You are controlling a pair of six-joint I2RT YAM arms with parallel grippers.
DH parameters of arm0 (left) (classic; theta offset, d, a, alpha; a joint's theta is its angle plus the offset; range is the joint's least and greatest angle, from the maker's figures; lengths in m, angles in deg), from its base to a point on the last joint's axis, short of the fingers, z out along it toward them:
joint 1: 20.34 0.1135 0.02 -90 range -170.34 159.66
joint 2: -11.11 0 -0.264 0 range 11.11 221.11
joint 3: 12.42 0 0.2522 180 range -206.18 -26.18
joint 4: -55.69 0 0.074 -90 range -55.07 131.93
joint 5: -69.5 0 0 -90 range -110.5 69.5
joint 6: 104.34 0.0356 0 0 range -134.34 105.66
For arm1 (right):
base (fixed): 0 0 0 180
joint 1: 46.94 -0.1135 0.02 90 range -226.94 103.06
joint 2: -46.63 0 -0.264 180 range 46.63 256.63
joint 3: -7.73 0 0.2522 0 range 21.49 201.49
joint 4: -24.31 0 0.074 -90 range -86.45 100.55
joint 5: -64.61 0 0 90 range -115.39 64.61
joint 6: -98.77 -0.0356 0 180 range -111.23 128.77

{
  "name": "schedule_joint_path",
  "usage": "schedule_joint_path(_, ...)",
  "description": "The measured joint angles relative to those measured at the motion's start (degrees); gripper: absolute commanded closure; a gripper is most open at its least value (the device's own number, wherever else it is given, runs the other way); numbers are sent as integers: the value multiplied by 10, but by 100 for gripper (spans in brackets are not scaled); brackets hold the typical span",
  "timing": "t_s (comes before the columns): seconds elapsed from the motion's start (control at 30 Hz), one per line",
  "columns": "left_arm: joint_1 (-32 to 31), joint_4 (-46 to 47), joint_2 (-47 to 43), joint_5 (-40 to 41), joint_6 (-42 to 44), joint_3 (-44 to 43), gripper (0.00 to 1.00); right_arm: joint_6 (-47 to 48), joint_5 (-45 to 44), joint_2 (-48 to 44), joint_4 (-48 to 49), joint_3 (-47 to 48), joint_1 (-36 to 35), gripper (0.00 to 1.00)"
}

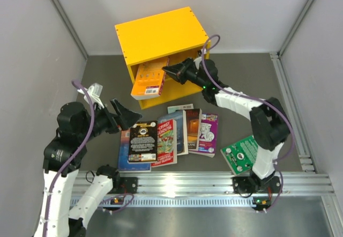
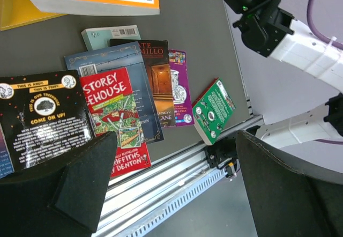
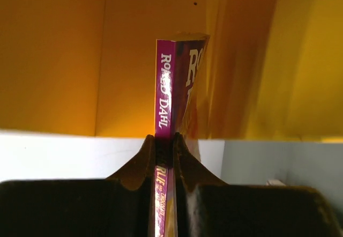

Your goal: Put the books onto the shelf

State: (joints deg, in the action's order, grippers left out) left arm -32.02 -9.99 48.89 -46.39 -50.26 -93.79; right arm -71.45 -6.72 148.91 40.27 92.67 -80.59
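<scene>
The yellow shelf (image 1: 161,33) stands at the back of the table. My right gripper (image 1: 174,71) is shut on the purple spine (image 3: 164,87) of an orange book (image 1: 147,79), which sticks out of the shelf's opening, tilted toward the front. In the right wrist view the shelf's yellow inside (image 3: 64,60) fills the upper part of the background. My left gripper (image 1: 126,116) hovers open over the left end of a row of books, holding nothing. That row has a black book (image 2: 43,119), a red one (image 2: 115,113), a brown one (image 2: 159,71) and a purple one (image 2: 179,87).
A teal book (image 1: 179,108) lies between the row and the shelf. A green book (image 1: 241,154) sits tilted by the right arm's base. A metal rail (image 1: 203,183) runs along the near edge. Grey walls close in both sides.
</scene>
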Motion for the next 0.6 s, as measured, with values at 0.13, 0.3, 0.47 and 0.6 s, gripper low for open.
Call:
schedule_joint_path(0.13,0,-11,3,5,5,-10,4,-6,-23,58,16,54,-9,100)
schedule_joint_path(0.3,0,-22,9,16,16,-17,3,-22,-43,91,23,87,-17,100)
schedule_joint_path(0.47,0,-23,15,15,20,-17,3,-56,-67,127,32,95,-23,89)
schedule_joint_path(0.6,0,-23,23,14,23,-16,3,-89,-102,146,41,96,-31,44)
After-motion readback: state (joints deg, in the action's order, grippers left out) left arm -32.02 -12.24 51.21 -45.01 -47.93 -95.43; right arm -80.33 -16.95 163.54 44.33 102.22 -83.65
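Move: The right hand holds the orange Roald Dahl book by its spine at the mouth of the shelf's upper compartment. The left part of that compartment lies some 6 cm ahead of the hand and 9 cm to its left, slightly lower. On the table roughly 26 cm below, the teal book is some 6 cm back and 7 cm right, the black book about 20 cm back and 11 cm left. From the idle left hand the same spot is about 29 cm ahead, 8 cm right and 7 cm lower. Still pinching the orange book by its spine, the right hand pushes it forward and to the left, deeper into the left part of the upper compartment, going about 5 cm ahead and 4 cm left. Most of its roughly 4 cm of sinking comes late, as the hand tips down and turns a little clockwise, some 10 degrees in all, and only at the very end do the fingers spread to nearly half open around the spine. ##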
